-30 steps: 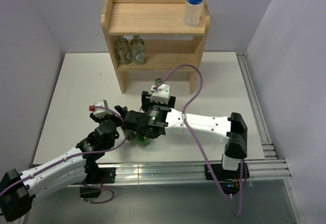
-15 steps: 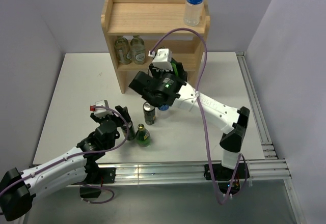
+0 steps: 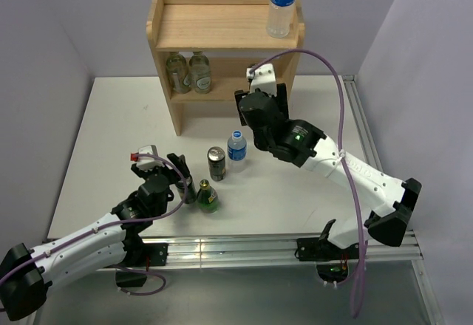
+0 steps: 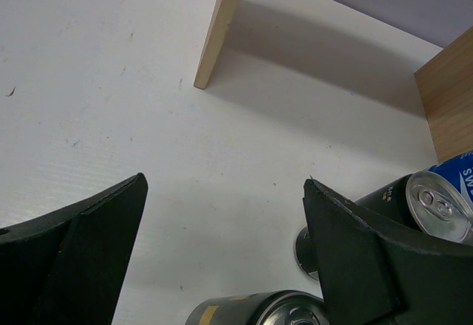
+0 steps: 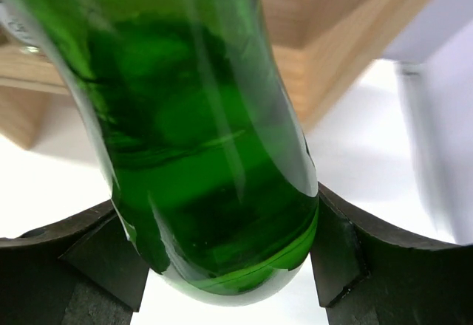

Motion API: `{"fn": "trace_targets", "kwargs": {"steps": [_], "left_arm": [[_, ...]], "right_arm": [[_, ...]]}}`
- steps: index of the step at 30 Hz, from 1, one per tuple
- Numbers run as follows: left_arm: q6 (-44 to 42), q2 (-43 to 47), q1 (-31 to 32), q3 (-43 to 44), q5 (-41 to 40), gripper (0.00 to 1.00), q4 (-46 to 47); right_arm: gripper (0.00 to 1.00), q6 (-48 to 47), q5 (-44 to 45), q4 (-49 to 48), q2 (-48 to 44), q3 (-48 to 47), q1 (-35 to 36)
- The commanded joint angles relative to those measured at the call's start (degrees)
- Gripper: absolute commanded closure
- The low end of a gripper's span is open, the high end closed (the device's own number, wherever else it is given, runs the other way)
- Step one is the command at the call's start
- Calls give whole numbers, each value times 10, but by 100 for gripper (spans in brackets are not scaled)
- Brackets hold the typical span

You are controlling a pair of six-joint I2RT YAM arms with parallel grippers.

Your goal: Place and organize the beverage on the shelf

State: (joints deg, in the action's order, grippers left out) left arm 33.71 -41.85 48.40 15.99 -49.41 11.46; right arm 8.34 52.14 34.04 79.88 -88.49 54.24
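Note:
The wooden shelf [image 3: 222,26] stands at the back. A water bottle [image 3: 283,0] is on its top and two glass bottles [image 3: 188,72] are on its lower tier. My right gripper [image 3: 256,97] is shut on a green glass bottle [image 5: 199,133] and holds it in front of the lower tier's right part. On the table stand a dark can [image 3: 216,163], a water bottle [image 3: 236,150] and a green bottle [image 3: 208,197]. My left gripper [image 3: 182,177] is open just left of them, with a second can [image 4: 266,312] low between its fingers.
The shelf's left leg [image 4: 222,29] shows ahead in the left wrist view. The right arm's purple cable [image 3: 340,103] loops over the right half of the table. A metal rail [image 3: 377,170] runs along the table's right edge.
The right arm has swung from the table's middle back and right to the shelf, carrying the green bottle. The left arm has not moved.

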Motion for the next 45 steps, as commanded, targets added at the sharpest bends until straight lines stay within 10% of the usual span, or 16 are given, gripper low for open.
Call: {"fn": "trace_targets", "kwargs": {"steps": [1,18,45], "left_arm": [[0,3,-2,12,-7,7,10],[-1,3,-2,12,-7,7,13],[-2,-11,-2,15,-11,7,15]], "right_arm": [[100,37,-82,-164,-26,62,-33],[100,98,-169,-303,45,88,-182],[100,36,-58,-429,94,65,-204]]}}
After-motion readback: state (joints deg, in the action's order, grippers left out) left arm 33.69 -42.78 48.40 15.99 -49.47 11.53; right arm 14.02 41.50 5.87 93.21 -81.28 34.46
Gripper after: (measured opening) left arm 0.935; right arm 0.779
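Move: The green bottle is already upright-ish in the right gripper. Its place, the empty right end of the middle shelf, lies about 17 cm ahead of that hand, 3 cm right and some 15 cm lower. The right side panel is about 8 cm to the hand's right and 17 cm ahead; the nearer clear bottle is 18 cm left, 17 cm ahead. From the left hand, that spot is some 23 cm ahead, 25 cm right and 5 cm higher. Keep the right fingers shut on the green bottle and carry it forward some 13 cm to the right end of the middle shelf, dipping about 9 cm early on to get under the top board. Drift slightly right, roll the hand's left side up about 15 degrees, then slow beside the right side panel and ease up a couple of centimetres. ##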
